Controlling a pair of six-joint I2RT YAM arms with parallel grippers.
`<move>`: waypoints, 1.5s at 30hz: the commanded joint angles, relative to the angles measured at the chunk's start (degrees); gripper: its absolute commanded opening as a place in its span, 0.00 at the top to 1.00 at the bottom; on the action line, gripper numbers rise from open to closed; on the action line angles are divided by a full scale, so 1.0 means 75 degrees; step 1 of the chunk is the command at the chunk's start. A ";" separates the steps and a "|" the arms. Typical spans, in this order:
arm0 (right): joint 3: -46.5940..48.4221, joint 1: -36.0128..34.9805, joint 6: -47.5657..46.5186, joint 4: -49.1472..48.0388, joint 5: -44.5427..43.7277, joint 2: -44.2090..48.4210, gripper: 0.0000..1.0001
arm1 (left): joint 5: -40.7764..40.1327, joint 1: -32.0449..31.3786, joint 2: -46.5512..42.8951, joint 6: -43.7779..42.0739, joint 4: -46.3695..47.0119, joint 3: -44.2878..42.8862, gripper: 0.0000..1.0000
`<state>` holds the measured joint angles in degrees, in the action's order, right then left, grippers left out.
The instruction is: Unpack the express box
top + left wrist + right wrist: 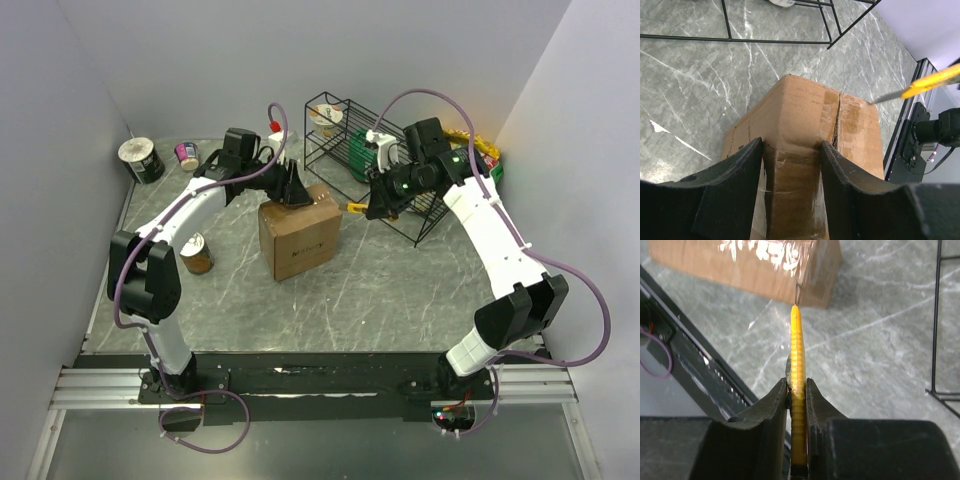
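The express box, a brown taped carton, stands mid-table. My left gripper reaches down over its far top edge. In the left wrist view the left gripper has both black fingers pressed against the cardboard, which fills the gap between them, so it is shut on the express box. The box's top seam runs just right of that grip. My right gripper is shut on a yellow utility knife. The right gripper holds the knife with its blade tip close to the box, just short of the cardboard.
A black wire rack with a green item stands behind the box, by the right arm. A tin can lies left of the box. A larger tin, a small purple can and a white bottle sit at the back left.
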<state>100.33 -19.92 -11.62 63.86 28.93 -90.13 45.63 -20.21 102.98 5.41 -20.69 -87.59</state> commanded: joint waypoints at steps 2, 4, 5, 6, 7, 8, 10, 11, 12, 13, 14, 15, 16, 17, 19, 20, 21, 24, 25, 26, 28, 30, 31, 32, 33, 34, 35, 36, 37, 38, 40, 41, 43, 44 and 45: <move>0.0777 0.0334 -0.0549 0.1622 0.0011 0.0240 1.00 | -0.1173 -0.0165 0.0367 -0.0428 -0.1120 0.0523 0.51; 0.1187 0.0546 -0.0490 0.1401 0.0115 0.0135 1.00 | -0.1173 -0.0165 0.0344 -0.0475 -0.1144 0.0534 0.51; 0.1386 0.0663 -0.0467 0.1238 0.0174 0.0041 1.00 | -0.1173 -0.0177 0.0309 -0.0475 -0.1132 0.0558 0.51; 0.1411 0.0676 -0.0351 0.0656 0.0139 0.0029 1.00 | -0.1185 -0.0177 0.0285 -0.0475 -0.1109 0.0581 0.51; 0.1423 0.0676 -0.0268 0.0360 0.0104 0.0029 1.00 | -0.1220 -0.0188 0.0273 -0.0510 -0.1120 0.0581 0.50; 0.1411 0.0653 -0.0175 0.0021 0.0116 -0.0006 1.00 | -0.1243 -0.0223 0.0215 -0.0557 -0.1155 0.0570 0.50; 0.1423 0.0606 0.0130 -0.0800 0.0011 -0.0076 1.00 | -0.1255 -0.0247 0.0180 -0.0616 -0.1226 0.0570 0.50; 0.1481 0.0536 0.0177 -0.0989 -0.0175 -0.0216 1.00 | -0.1267 -0.0270 0.0156 -0.0627 -0.1249 0.0581 0.50; 0.1597 0.0419 0.0213 -0.1083 -0.0259 -0.0345 1.00 | -0.1244 -0.0271 0.0145 -0.0639 -0.1261 0.0581 0.50; 0.1738 0.0348 0.0236 -0.1084 -0.0306 -0.0486 1.00 | -0.1267 -0.0282 0.0133 -0.0639 -0.1284 0.0616 0.50; 0.2029 0.0348 0.0294 -0.1061 -0.0306 -0.0754 1.00 | -0.1267 -0.0282 0.0098 -0.0639 -0.1296 0.0628 0.50; 0.2148 0.0267 0.0341 -0.1003 -0.0329 -0.0884 1.00 | -0.1290 -0.0294 0.0074 -0.0639 -0.1308 0.0640 0.50; 0.2231 0.0231 0.0342 -0.0909 -0.0364 -0.0978 1.00 | -0.1291 -0.0294 0.0063 -0.0639 -0.1308 0.0675 0.50; 0.2301 0.0184 0.0342 -0.0874 -0.0365 -0.1130 1.00 | -0.1291 -0.0306 0.0028 -0.0639 -0.1308 0.0687 0.50; 0.2267 0.0044 0.0365 -0.0885 -0.0306 -0.1167 1.00 | -0.1302 -0.0306 0.0004 -0.0639 -0.1308 0.0710 0.50; 0.2243 -0.0038 0.0354 -0.0827 -0.0306 -0.1190 1.00 | -0.1337 -0.0306 -0.0019 -0.0639 -0.1296 0.0722 0.50; 0.2232 -0.0097 0.0307 -0.0803 -0.0306 -0.1202 1.00 | -0.1326 -0.0306 -0.0031 -0.0639 -0.1285 0.0733 0.50; 0.2161 -0.0331 0.0225 -0.0651 -0.0318 -0.1225 1.00 | -0.1326 -0.0306 -0.0031 -0.0639 -0.1261 0.0769 0.50; 0.2150 -0.0448 0.0202 -0.0616 -0.0295 -0.1225 1.00 | -0.1314 -0.0306 -0.0031 -0.0639 -0.1261 0.0757 0.50; 0.2068 -0.0484 0.0166 -0.0581 -0.0271 -0.1214 1.00 | -0.1314 -0.0306 -0.0031 -0.0639 -0.1250 0.0769 0.50; 0.1986 -0.0531 0.0178 -0.0545 -0.0329 -0.1179 1.00 | -0.1314 -0.0306 -0.0031 -0.0639 -0.1238 0.0769 0.50; 0.1904 -0.0613 0.0154 -0.0510 -0.0423 -0.1155 1.00 | -0.1302 -0.0306 -0.0031 -0.0639 -0.1238 0.0769 0.50; 0.1857 -0.0636 0.0178 -0.0522 -0.0516 -0.1143 1.00 | -0.1302 -0.0306 -0.0031 -0.0639 -0.1249 0.0769 0.50; 0.1822 -0.0625 0.0213 -0.0522 -0.0668 -0.1120 1.00 | -0.1291 -0.0306 -0.0043 -0.0639 -0.1249 0.0769 0.50; 0.1810 -0.0625 0.0236 -0.0557 -0.0786 -0.1108 1.00 | -0.1302 -0.0306 -0.0043 -0.0639 -0.1249 0.0780 0.50; 0.1810 -0.0625 0.0271 -0.0557 -0.0914 -0.1096 1.00 | -0.1302 -0.0306 -0.0055 -0.0639 -0.1238 0.0804 0.50; 0.1810 -0.0625 0.0353 -0.0569 -0.1159 -0.1096 1.00 | -0.1302 -0.0306 -0.0055 -0.0639 -0.1238 0.0815 0.50; 0.1821 -0.0613 0.0400 -0.0557 -0.1231 -0.1085 1.00 | -0.1302 -0.0306 -0.0066 -0.0639 -0.1238 0.0816 0.50; 0.1833 -0.0613 0.0412 -0.0545 -0.1267 -0.1085 1.00 | -0.1302 -0.0317 -0.0066 -0.0639 -0.1238 0.0804 0.50; 0.1868 -0.0613 0.0447 -0.0522 -0.1337 -0.1085 1.00 | -0.1314 -0.0317 -0.0066 -0.0639 -0.1249 0.0815 0.50; 0.1868 -0.0590 0.0459 -0.0452 -0.1268 -0.1050 1.00 | -0.1326 -0.0317 -0.0066 -0.0639 -0.1249 0.0804 0.50; 0.1857 -0.0578 0.0482 -0.0440 -0.1198 -0.1061 1.00 | -0.1337 -0.0317 -0.0055 -0.0639 -0.1249 0.0804 0.50; 0.1775 -0.0531 0.0529 -0.0335 -0.0998 -0.1038 1.00 | -0.1326 -0.0317 -0.0066 -0.0639 -0.1261 0.0792 0.50; 0.1728 -0.0508 0.0553 -0.0323 -0.0940 -0.1015 1.00 | -0.1326 -0.0317 -0.0066 -0.0639 -0.1261 0.0792 0.50; 0.1681 -0.0496 0.0541 -0.0299 -0.0835 -0.1014 1.00 | -0.1337 -0.0317 -0.0066 -0.0639 -0.1261 0.0792 0.50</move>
<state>113.67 -24.38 -8.54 60.40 20.97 -100.44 41.69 -21.15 99.96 3.81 -20.62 -85.08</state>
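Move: The express box stands tilted, its middle about 14 cm to the left of the knife-holding right hand, 2 cm ahead and 13 cm below. The wire rack's middle lies roughly 17 cm straight ahead of that hand and 17 cm below; the brown can stands some 24 cm to the left of the box, about level with it. From the left hand, already gripping its top, the box's middle is about 7 cm below, 2 cm back and 1 cm right. The box's top stays between the left fingers while the right hand, still holding the yellow knife, draws about 3 cm right and lifts over 5 cm. It swings forward past its start, tilting its fingertips up some 10 degrees, then comes left and down, bringing the blade from the near part of the box's right top edge close to that edge's far corner. ##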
